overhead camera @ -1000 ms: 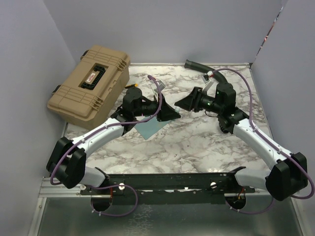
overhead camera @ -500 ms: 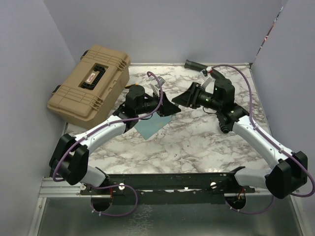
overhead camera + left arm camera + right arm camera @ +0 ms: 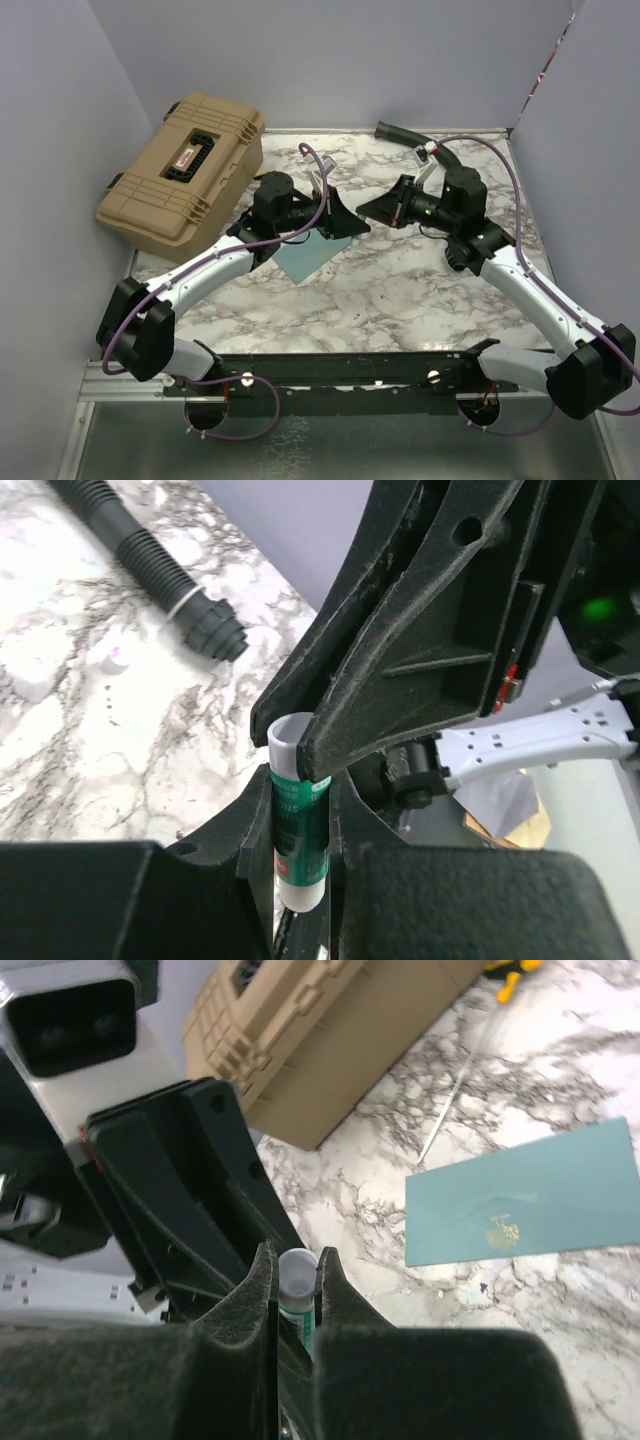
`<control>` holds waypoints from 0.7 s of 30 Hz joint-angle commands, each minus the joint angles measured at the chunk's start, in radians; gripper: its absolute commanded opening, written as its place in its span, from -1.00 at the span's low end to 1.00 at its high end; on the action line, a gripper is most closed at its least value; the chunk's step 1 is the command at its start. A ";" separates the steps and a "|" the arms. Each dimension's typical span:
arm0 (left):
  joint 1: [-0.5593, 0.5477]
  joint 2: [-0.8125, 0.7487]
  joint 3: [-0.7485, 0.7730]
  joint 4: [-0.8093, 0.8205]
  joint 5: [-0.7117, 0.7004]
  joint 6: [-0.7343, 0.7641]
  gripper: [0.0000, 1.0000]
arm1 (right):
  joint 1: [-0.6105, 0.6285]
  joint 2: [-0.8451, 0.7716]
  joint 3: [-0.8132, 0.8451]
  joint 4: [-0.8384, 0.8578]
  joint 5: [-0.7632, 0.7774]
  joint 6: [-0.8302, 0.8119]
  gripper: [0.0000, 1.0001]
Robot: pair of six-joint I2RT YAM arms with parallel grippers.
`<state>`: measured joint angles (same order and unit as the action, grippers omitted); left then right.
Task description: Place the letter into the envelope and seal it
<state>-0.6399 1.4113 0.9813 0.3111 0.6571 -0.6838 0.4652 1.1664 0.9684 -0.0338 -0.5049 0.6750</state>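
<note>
A glue stick with a green label stands between the two grippers above the table. My left gripper is shut on its green body. My right gripper is shut on its white cap. The two grippers meet tip to tip at mid table, the left one beside the right one. The teal envelope lies flat on the marble under the left gripper, flap down, a gold mark on it. The letter is out of view.
A tan hard case sits at the far left, also in the right wrist view. A black corrugated hose lies at the back. A thin tool with a yellow handle lies near the case. Grey walls enclose the table.
My right gripper has closed from open onto the glue stick's cap, after a small shift of its arm. The left gripper has kept its hold on the stick's body.
</note>
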 commanded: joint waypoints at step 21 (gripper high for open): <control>0.074 -0.081 0.040 -0.006 0.002 0.136 -1.00 | 0.018 0.049 0.253 -0.075 0.129 -0.064 0.05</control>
<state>-0.5686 1.3647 1.0222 0.3779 0.8833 -0.6708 0.4484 1.2514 1.1378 0.0723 -0.8322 0.4889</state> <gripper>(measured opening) 0.180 0.461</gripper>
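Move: The glue stick stands roughly upright in the left hand's shut fingers, its middle at that hand's point; the right fingers already pinch its white top end, so its middle is some 3 cm straight below the right hand. From either hand, the envelope lies on the table about 13 cm ahead, 12 cm to the left and 26 cm down. From the left hand, the black hose's near end is roughly 12 cm ahead, 27 cm to the right and 25 cm down. Both hands carry the glue stick back and up together, each about 5 cm, while they counter-twist around it: the right, pinching the white top end, turns some 30 degrees counter-clockwise and the left, keeping its hold on the body, roughly 15 degrees clockwise. Then the right fingers open to about half and let go of the white end, the right hand edging a little higher as both hands swing forward about 3 cm and partly unwind their turns. ##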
